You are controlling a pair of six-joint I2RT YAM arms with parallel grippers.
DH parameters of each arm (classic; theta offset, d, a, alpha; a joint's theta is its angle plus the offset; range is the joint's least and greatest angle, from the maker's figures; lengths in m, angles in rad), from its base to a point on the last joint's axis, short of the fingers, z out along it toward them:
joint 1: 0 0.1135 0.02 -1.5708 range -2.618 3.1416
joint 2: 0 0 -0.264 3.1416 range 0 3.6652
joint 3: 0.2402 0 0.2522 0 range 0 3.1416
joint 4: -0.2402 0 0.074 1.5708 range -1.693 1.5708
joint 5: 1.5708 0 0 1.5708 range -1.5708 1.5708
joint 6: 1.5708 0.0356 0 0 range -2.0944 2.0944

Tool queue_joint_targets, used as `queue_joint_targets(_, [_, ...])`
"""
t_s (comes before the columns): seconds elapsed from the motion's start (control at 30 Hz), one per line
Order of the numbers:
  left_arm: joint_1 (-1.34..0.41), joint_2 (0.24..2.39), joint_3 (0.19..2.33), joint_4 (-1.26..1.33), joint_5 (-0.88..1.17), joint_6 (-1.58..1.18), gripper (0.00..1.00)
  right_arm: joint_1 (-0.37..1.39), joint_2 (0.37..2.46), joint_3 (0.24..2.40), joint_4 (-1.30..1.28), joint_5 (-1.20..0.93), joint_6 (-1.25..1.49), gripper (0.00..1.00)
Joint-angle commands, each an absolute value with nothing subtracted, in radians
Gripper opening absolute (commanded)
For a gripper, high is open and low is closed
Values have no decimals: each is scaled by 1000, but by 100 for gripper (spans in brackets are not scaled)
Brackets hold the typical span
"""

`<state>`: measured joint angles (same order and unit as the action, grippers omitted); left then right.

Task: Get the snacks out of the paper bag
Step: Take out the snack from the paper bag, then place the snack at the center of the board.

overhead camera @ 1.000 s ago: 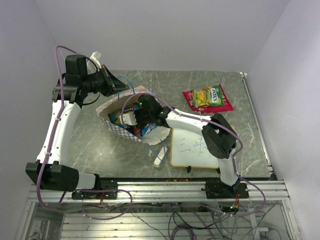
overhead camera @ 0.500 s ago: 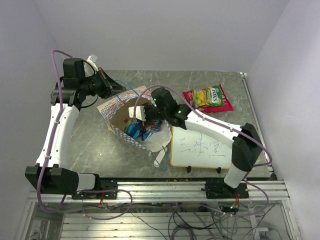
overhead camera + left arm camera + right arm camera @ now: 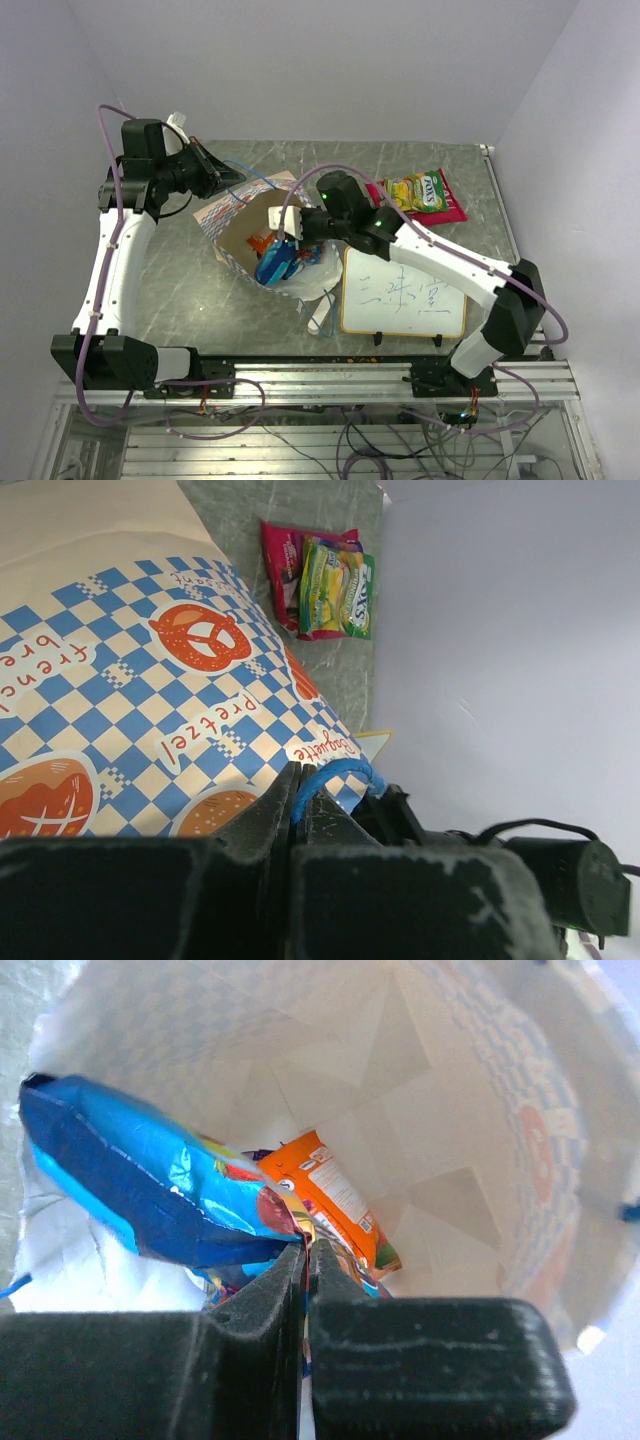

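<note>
The paper bag (image 3: 232,222) lies tipped on the table, its mouth facing front right; the left wrist view shows its checkered side (image 3: 150,700). My left gripper (image 3: 218,177) (image 3: 297,780) is shut on the bag's blue cord handle (image 3: 335,772) at the back left. My right gripper (image 3: 292,232) (image 3: 307,1250) is at the bag's mouth, shut on the edge of a blue snack packet (image 3: 275,262) (image 3: 150,1190). An orange packet (image 3: 335,1195) lies deeper inside the bag. A pink-red packet (image 3: 448,208) and a yellow-green packet (image 3: 420,190) lie on the table at the back right.
A framed whiteboard (image 3: 405,295) with writing lies front right, just beside the bag's mouth. A white stick-like object (image 3: 319,318) rests at its left edge. Walls close in at the back and on both sides. The metal rail (image 3: 320,378) runs along the near edge.
My right gripper has drawn back out of the bag toward the right, bringing the blue packet up to the mouth. My left gripper, still on the handle, has shifted slightly back and left.
</note>
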<state>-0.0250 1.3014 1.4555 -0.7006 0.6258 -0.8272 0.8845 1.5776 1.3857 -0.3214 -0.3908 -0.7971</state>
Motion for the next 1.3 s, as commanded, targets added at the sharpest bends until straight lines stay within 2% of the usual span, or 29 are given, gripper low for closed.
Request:
queue_joint_targets(0.0, [-15, 1298, 1442, -674, 603, -837, 7, 881, 1457, 1467, -248, -422, -754, 0])
queue_joint_targets(0.3, [-15, 1321, 1435, -695, 579, -833, 7, 881, 1395, 1566, -216, -417, -648, 0])
queue_joint_targets(0.57, [-15, 1348, 1474, -743, 540, -787, 7, 844, 1306, 1596, -142, -309, -669, 0])
queue_joint_targets(0.9, [-15, 1392, 1529, -772, 513, -751, 7, 589, 1276, 1631, -23, -273, -627, 0])
queue_joint_targets(1.17, [-15, 1416, 1555, -771, 520, -737, 7, 363, 1434, 1602, -37, -88, -630, 0])
queue_joint_targets(1.27, [-15, 1428, 1555, -769, 529, -736, 7, 279, 1493, 1563, 6, -90, -625, 0])
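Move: The right hand grips a blue snack bag by its end at the paper bag's mouth. The snack pile it goes to lies some 24 cm ahead, 36 cm right and 22 cm below. The paper bag's middle is about 4 cm ahead, 2 cm left and 14 cm down; the whiteboard is roughly 4 cm back, 30 cm right and 23 cm down. From the left hand, the pile is about 18 cm ahead, 45 cm right and 32 cm below. Keep the right fingers shut on the blue snack bag and lift about 12 cm almost straight up out of the paper bag. Then sweep it right and forward, still climbing, towards the air above the snack pile, swinging the fingers clockwise some 45 degrees and dipping slightly at the end. Let the left gripper keep the blue handle while easing about 3 cm down and 3 cm forward. ##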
